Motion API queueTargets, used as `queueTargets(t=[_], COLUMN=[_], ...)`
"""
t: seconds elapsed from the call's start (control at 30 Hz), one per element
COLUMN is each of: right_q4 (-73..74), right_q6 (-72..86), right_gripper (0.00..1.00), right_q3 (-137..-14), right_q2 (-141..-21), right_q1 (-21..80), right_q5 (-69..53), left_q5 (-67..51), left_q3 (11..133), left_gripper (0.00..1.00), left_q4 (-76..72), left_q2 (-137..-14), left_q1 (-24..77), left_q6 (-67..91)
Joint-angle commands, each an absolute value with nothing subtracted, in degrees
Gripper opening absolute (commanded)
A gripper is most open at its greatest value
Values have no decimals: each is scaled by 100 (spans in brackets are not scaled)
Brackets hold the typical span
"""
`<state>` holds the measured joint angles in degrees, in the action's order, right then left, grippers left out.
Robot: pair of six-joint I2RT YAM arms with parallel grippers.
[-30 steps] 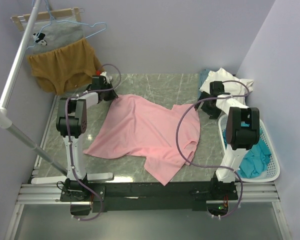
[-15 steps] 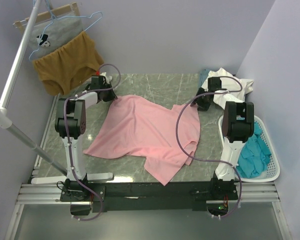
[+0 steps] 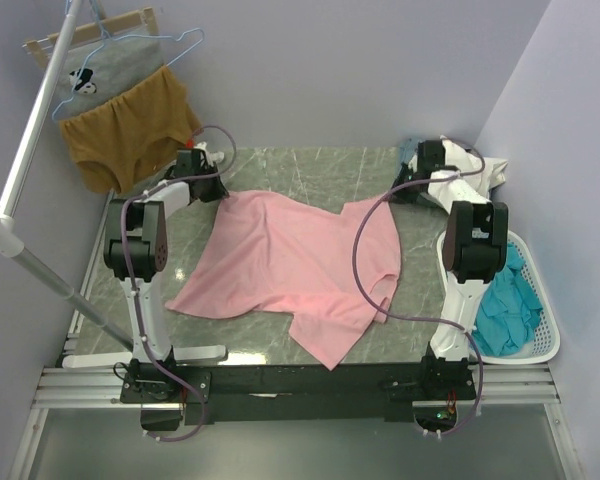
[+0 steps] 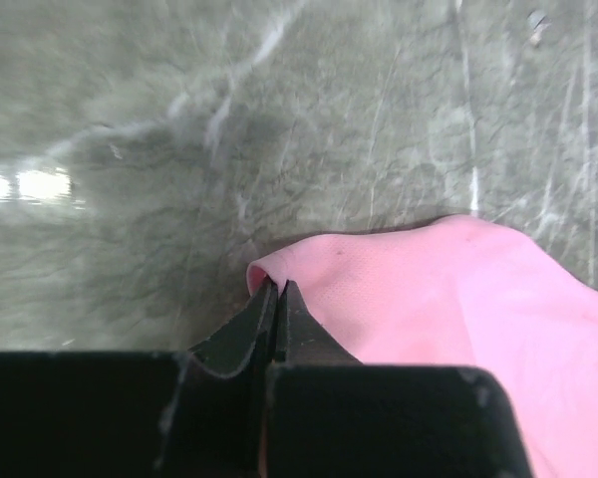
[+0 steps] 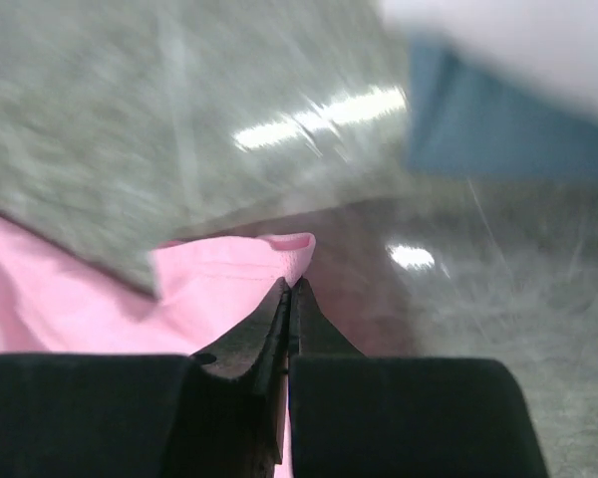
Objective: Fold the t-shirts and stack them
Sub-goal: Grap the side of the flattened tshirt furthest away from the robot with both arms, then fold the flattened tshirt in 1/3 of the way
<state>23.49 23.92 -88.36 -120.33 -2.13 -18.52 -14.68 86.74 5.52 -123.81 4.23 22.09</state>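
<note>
A light pink t-shirt (image 3: 290, 260) lies spread across the middle of the table. My left gripper (image 3: 220, 193) is shut on its far left corner. In the left wrist view the closed tips (image 4: 279, 285) pinch the edge of the pink t-shirt (image 4: 458, 299). My right gripper (image 3: 392, 200) is shut on the far right corner. In the right wrist view its tips (image 5: 291, 284) pinch a hemmed pink fold (image 5: 229, 269). A cream-white t-shirt (image 3: 480, 170) and a grey-blue t-shirt (image 3: 410, 152) lie bunched at the back right. Teal t-shirts (image 3: 505, 300) fill the basket.
A white basket (image 3: 552, 335) stands at the table's right edge. At the back left, a mustard garment (image 3: 130, 135) and a grey garment (image 3: 115, 70) hang from a rail, with a white pole (image 3: 25, 150) slanting down. The grey-blue cloth (image 5: 488, 129) lies just beyond my right gripper.
My right gripper has closed on the pink t-shirt's far right corner and drawn back toward the rear. The left gripper stayed shut and shifted slightly back. The hanging garments swayed.
</note>
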Motion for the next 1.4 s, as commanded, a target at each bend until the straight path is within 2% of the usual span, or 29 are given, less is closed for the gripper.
queueTargets(t=[0.0, 0.17, 0.4, 0.87, 1.37], right_q4=[2573, 2979, 3015, 2672, 2417], right_q6=[2206, 2162, 2171, 2065, 2180], right_gripper=[0, 0, 0, 0, 0], right_q3=[-10235, -11231, -11382, -10048, -8316], right_q2=[-11786, -12041, -12296, -11795, -10504], right_q1=[-202, -202, -202, -105, -26], right_q5=[-1714, -1644, -1802, -1987, -1714], left_q5=[-1345, -1178, -1011, -861, -967], left_q3=[8965, 8922, 8745, 8078, 7032], left_gripper=[1, 1, 1, 1, 1], left_q4=[606, 659, 572, 264, -70], left_q2=[-11541, -10970, -10960, -10943, -10460], left_q1=[238, 150, 132, 132, 307], left_q6=[2039, 1978, 1986, 2276, 2724])
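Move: Each hand already pinches a far corner of the pink t-shirt just above the table; its middle lies about 20 cm back and 21 cm right of the left hand, about 20 cm back and 28 cm left of the right hand. From the right hand, the blue cloth lies some 9 cm ahead and 7 cm right, the white cloth 7 cm ahead and 20 cm right. Still pinching the t-shirt, both hands whip up some 14 cm, the right also forward, then sink, drawing back. ##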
